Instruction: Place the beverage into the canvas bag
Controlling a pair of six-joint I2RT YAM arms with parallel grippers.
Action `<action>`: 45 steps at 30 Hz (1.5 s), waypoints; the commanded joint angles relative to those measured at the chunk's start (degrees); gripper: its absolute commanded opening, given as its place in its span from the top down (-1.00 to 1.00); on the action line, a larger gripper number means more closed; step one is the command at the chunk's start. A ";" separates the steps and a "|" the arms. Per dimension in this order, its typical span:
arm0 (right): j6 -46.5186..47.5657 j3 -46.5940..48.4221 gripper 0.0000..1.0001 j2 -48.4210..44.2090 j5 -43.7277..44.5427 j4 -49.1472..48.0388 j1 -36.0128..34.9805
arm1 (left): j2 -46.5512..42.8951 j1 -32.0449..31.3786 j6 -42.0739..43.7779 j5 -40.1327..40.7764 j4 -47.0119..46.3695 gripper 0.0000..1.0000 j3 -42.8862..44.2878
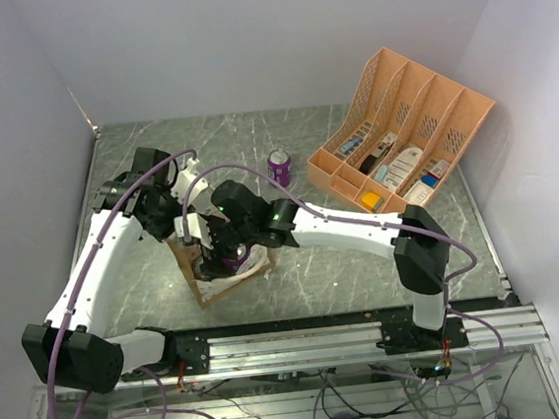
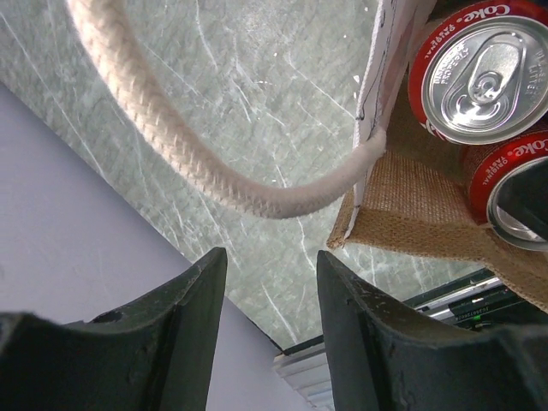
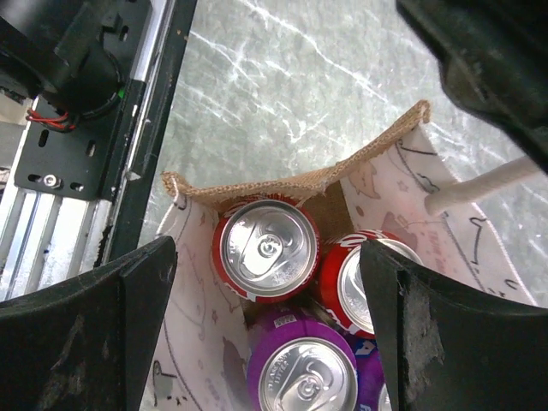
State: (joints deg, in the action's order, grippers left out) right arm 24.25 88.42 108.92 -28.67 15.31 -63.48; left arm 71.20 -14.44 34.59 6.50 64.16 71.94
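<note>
The canvas bag (image 1: 229, 277) stands on the table near the front, under both wrists. In the right wrist view its rim (image 3: 257, 184) is open, with two red cola cans (image 3: 267, 248) (image 3: 347, 287) and two purple cans (image 3: 301, 372) upright inside. My right gripper (image 3: 265, 257) (image 1: 226, 254) hangs open and empty just above these cans. My left gripper (image 2: 271, 257) (image 1: 159, 226) is open and empty beside the bag's corner (image 2: 411, 214), with a cream rope handle (image 2: 171, 145) looping past its fingertips, not gripped. Another purple can (image 1: 279, 166) stands on the table behind the bag.
An orange plastic file organizer (image 1: 400, 128) with small items lies at the back right. White walls close in the left, back and right. The aluminium rail (image 1: 312, 345) with the arm bases runs along the near edge.
</note>
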 commanded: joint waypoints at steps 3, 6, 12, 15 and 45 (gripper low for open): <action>1.85 -0.89 -0.76 -5.30 0.14 1.10 0.77 | -1.41 0.46 1.21 2.39 0.69 -0.15 0.40; 2.54 -2.46 -0.76 -7.21 0.46 1.23 1.55 | -1.70 0.55 0.46 2.48 -0.41 -0.15 1.37; 1.05 -5.93 -0.75 -12.98 -2.44 -0.46 7.26 | -3.28 0.55 -3.55 -3.04 -4.75 -0.16 5.02; -0.15 -7.27 -0.75 -16.03 -5.18 -1.23 11.12 | -3.08 0.55 -4.58 -5.97 -4.90 -0.18 7.68; 1.96 -36.17 -0.85 -55.33 -14.55 5.23 59.01 | 19.39 -10.73 -9.89 -24.62 -23.97 -0.92 20.44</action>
State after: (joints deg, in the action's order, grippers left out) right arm 25.98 52.25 55.64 -43.35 20.51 -6.22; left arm 86.50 -23.75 25.91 -18.06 46.22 89.78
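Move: The last purple can on the table is what I go for with my left hand: some 16 cm ahead of it, 28 cm to its right and 11 cm below. The canvas bag, with four cans in it, lies about 13 cm to that hand's right and 5 cm back. From my right hand, empty over the bag, the purple can is roughly 24 cm ahead and 18 cm right; the red can just set down is about 4 cm left and 10 cm below, and the organizer tray some 50 cm right and 28 cm ahead. I lift my open right hand up out of the bag, then sweep it about 36 cm right and some 11 cm forward to the near-left side of the organizer tray, turning it roughly 45 degrees clockwise. As it clears, my left hand rises about 10 cm, swings 17 cm right and 9 cm forward towards the purple can and starts to sink, rolling its left side down and opening its fingers almost fully. ##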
